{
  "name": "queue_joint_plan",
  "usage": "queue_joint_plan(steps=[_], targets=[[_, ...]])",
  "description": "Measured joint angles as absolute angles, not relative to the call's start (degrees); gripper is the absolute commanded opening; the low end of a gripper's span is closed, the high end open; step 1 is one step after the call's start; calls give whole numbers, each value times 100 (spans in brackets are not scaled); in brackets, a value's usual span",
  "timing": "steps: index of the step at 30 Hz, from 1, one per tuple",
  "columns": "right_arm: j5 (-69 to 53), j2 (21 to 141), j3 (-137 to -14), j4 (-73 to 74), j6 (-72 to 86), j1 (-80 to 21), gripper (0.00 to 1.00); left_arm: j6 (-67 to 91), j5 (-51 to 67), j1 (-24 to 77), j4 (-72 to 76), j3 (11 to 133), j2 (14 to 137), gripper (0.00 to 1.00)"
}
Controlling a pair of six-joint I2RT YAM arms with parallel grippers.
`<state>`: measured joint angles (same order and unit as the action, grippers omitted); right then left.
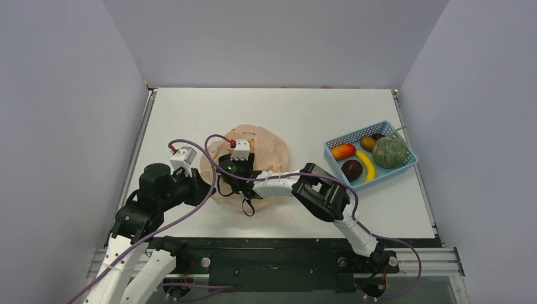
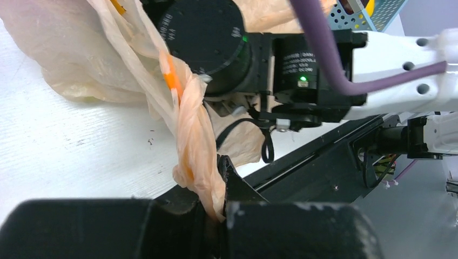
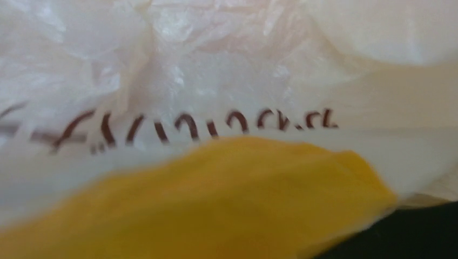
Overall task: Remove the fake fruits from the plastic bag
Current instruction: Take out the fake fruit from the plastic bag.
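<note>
The peach-orange plastic bag [image 1: 263, 147] lies crumpled mid-table. My left gripper [image 2: 219, 208] is shut on a bunched strip of its near-left edge, seen in the top view at the bag's rim [image 1: 206, 182]. My right gripper [image 1: 238, 161] reaches into the bag from the right, its fingers hidden by plastic. The right wrist view shows only bag film [image 3: 227, 65] with dark red lettering and a blurred yellow shape [image 3: 216, 199] close below; I cannot tell whether it is a fruit or print. Several fake fruits lie outside the bag: mango [image 1: 342, 151], banana [image 1: 366, 166], maroon one [image 1: 352, 169], green melon [image 1: 389, 152].
The light blue basket [image 1: 335, 163] holding those fruits stands at the right of the table. The right arm's elbow [image 1: 323, 193] is to the right of the bag, and purple cables [image 1: 209, 190] cross over the bag. The table's near edge and the black base rail [image 1: 272, 244] lie close behind both arms.
</note>
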<state>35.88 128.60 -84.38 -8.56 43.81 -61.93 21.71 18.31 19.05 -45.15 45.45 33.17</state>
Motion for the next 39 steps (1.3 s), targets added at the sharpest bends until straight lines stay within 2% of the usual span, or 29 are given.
queue_joint_plan(steps=[5,7,8,10,18,30,39], targets=[[3594,13214,-8976,-582,4311,-6064,57,2165,1837,1905,-4512,4545,3297,0],[3599,13211,-8971,-550,4311,-6005,47,2165,1837,1905,-4512,4545,3264,0],[3594,13211,-8962,-548,4309,-5988,38,2167,1837,1905,-4512,4545,3236,0],[3548,13179,-8879,-591,4318,-5935,27,2167,1837,1905,-4515,4545,3188,0],[3251,12167,-7384,-792,4171,-5537,0,2174,1833,1909,-4515,4545,3164,0],[2283,10097,-5927,-1225,3391,-5293,0,2178,1793,1909,-4515,4545,3164,0],[882,9618,-4936,-2198,3218,-5334,0,2182,1767,1909,-4515,4545,3175,0]])
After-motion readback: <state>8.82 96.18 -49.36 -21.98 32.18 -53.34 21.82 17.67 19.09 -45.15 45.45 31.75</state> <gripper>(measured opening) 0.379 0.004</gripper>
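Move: My right hand is already inside the bag with open fingers; the yellow fruit it goes for lies about 3 cm ahead, 1 cm to the right and 1 cm lower. The twisted bag corner in my left hand is some 18 cm back from my right hand, 8 cm to its left and 18 cm above; the bag's far end is about 14 cm ahead and 6 cm right. From my left hand the fruit lies roughly 21 cm ahead, 9 cm right and 19 cm below. I push my right hand another 2–3 cm forward and close its fingers on the yellow fruit, then sweep it about 10 cm to the right. Next I lift some 9 cm and draw back about 8 cm towards myself, turning some 20 degrees counter-clockwise and sinking slightly at the end. My left hand stays put, still pinching the twisted bag corner. ##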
